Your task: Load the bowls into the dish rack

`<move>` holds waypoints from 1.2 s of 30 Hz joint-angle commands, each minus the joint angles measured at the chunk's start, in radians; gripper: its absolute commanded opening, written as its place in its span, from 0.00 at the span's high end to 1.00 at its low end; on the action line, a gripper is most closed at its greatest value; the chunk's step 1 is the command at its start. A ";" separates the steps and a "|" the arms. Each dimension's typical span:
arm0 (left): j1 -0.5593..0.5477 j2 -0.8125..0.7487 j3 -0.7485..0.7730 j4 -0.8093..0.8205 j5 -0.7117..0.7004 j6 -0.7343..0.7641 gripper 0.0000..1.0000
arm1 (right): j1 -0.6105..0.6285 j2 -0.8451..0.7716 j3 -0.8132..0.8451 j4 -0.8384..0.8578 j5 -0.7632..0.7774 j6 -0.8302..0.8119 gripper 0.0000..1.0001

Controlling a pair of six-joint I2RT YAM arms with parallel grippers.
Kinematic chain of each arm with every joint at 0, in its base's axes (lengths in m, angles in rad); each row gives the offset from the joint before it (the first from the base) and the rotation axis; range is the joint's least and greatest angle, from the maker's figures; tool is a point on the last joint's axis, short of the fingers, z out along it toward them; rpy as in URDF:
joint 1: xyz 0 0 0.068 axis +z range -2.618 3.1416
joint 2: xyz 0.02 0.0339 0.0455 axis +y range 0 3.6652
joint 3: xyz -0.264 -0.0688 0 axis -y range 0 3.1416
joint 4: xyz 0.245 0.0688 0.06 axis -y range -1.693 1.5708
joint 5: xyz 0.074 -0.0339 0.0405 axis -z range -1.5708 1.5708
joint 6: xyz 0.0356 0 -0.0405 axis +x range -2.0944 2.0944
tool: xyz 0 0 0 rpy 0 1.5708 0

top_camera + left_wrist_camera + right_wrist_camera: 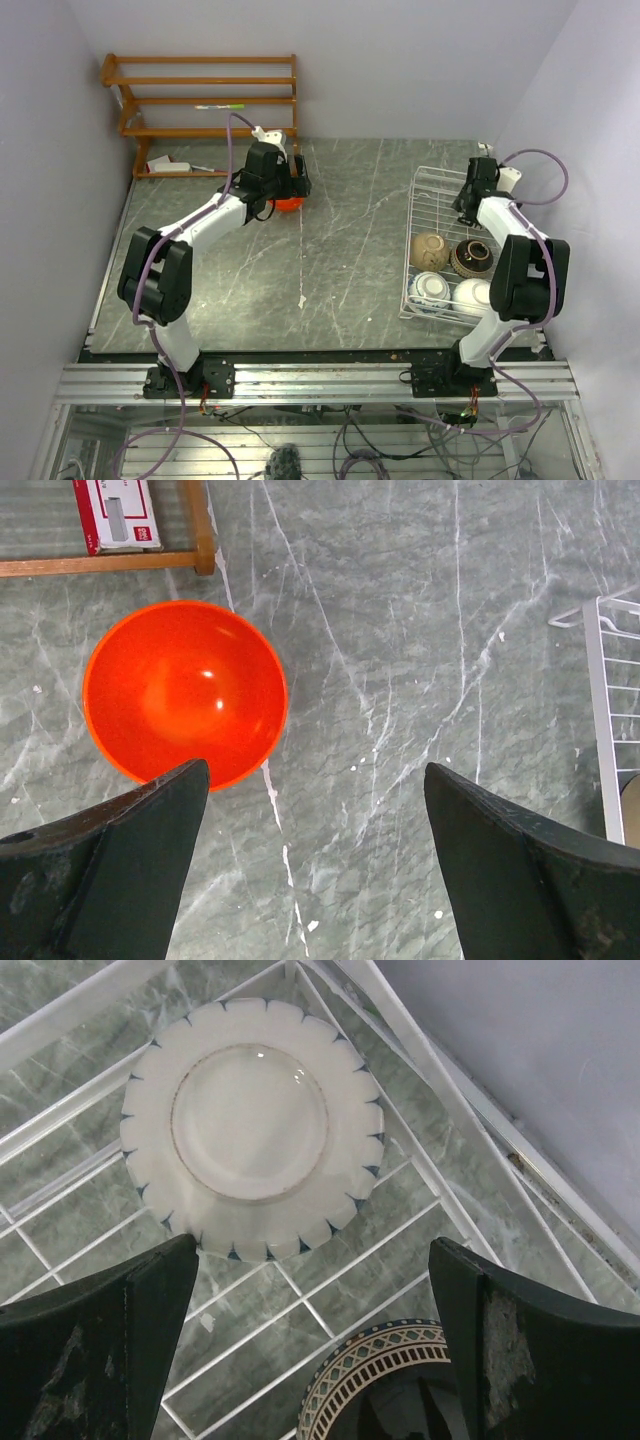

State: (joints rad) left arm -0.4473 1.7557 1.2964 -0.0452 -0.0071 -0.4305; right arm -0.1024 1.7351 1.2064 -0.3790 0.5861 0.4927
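The orange-red bowl (185,695) stands upright on the table near the wooden shelf, and also shows in the top view (288,204). My left gripper (315,770) hovers over it, open and empty, with the bowl under the left finger (296,188). The white wire dish rack (415,200) holds a tan bowl (430,250), a dark-rimmed patterned bowl (473,257), a blue-and-white bowl (430,288) and a white bowl (472,295). My right gripper (312,1250) is open and empty above the rack (70,1005). Below it lie an upturned white bowl with blue edge marks (250,1125) and the patterned bowl (390,1360).
A brown wooden shelf unit (200,95) stands at the back left, with a red-and-white box (118,515) on its lowest shelf. A corner of the rack (600,680) shows at the right of the left wrist view. Walls close in on the left, back and right.
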 commanded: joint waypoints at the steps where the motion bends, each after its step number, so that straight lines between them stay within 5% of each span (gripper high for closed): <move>1: 0.009 -0.024 0.010 0.006 -0.008 0.038 0.01 | -0.029 -0.089 -0.055 0.064 -0.101 -0.019 0.00; 7: 0.008 0.010 0.038 -0.004 -0.066 0.070 0.01 | -0.015 -0.228 -0.090 0.118 -0.378 -0.067 0.00; 21: -0.011 0.277 0.223 -0.094 -0.101 0.146 0.17 | 0.000 -0.490 -0.122 0.104 -0.684 -0.030 0.00; 29: -0.079 0.390 0.331 -0.173 -0.273 0.198 0.19 | 0.012 -0.497 -0.131 0.100 -0.707 -0.044 0.00; 36: -0.099 0.445 0.365 -0.211 -0.354 0.228 0.33 | 0.023 -0.499 -0.136 0.094 -0.703 -0.048 0.00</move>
State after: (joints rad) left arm -0.5392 2.1708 1.6238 -0.2306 -0.2691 -0.2379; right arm -0.0883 1.2476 1.0782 -0.2913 -0.1093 0.4545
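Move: Ahead of the open left hand by about 7 cm, 3 cm to its left and some 14 cm below, stands the red bowl; the wooden shelf's near right end lies 7 cm beyond the bowl and 3 cm to its right, the matchbox 10 cm beyond it. From the open right hand, the white bowl lies upside down in the rack, roughly 7 cm ahead and 5 cm lower; the red bowl is some 49 cm left and 13 cm ahead. Dropping about 11 cm and reaching some 4 cm forward, the left hand closes in on the red bowl's right rim, rolling its left side up some 25 degrees and narrowing its fingers to about three quarters, one over the bowl's inside, the other beyond the rim. The open right hand backs away from the white bowl, rising 14 cm and going 13 cm left, swinging counter-clockwise as its fingers lift. ##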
